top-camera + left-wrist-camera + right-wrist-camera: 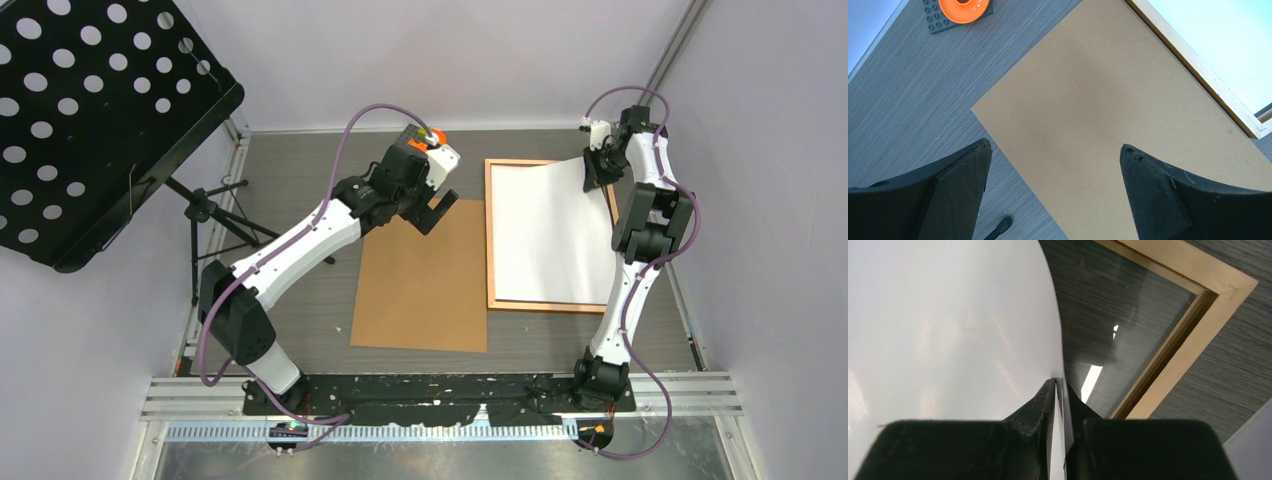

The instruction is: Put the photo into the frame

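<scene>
The photo lies white side up inside the light wooden frame at the right of the table, its far right corner lifted and curled. My right gripper is shut on that raised corner. The right wrist view shows the white sheet pinched between the fingers of the right gripper, above the frame's corner. My left gripper hangs open over the far edge of the brown backing board. In the left wrist view the left gripper holds nothing, and the frame's edge runs at the upper right.
A clear pane shows inside the frame under the lifted corner. An orange ring on a dark studded plate sits beyond the board. A black perforated music stand stands at the far left. Walls close off both sides.
</scene>
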{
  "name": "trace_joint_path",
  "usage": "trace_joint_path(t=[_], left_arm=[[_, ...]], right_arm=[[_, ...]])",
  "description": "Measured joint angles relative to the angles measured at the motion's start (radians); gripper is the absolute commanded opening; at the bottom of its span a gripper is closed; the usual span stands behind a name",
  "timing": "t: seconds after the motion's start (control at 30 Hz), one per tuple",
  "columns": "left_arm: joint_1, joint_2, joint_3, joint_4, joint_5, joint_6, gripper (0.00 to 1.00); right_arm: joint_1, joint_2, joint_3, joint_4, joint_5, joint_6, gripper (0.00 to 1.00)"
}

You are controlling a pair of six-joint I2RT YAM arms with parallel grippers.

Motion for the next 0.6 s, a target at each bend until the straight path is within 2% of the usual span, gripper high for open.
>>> trace_joint_path(t=[0.23, 0.37, 0.6], left_arm=[[0.0, 0.0, 0.0, 0.0, 0.0, 0.0, 0.99], [0.0, 0.0, 0.0, 0.0, 0.0, 0.0, 1.0], [0.0, 0.0, 0.0, 0.0, 0.0, 0.0, 1.0]], right_arm=[[0.0, 0.0, 0.0, 0.014, 0.024, 0.003, 0.49], [0.0, 0.0, 0.0, 0.019, 0.032, 0.005, 0.69], [0.0, 0.0, -0.001, 0.021, 0.053, 0.008, 0.89]])
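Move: The right hand still pinches the photo by its right edge near the far corner; the photo's middle and the frame's middle beneath it both lie about 10 cm back, 9 cm left and 3 cm lower. The frame's far right corner is some 9 cm ahead and 5 cm right. The brown board's middle lies roughly 20 cm back and 38 cm left. From the left hand the frame's middle is about 27 cm right, 3 cm ahead and 20 cm down. The right fingers let go of the photo's edge, spreading from nearly shut to most of the way open just over the frame's right side. The hand stays at its height and eases only about 1 cm right, towards the right rail, its attitude almost unchanged. The right fingertip ends right at the photo's edge. ##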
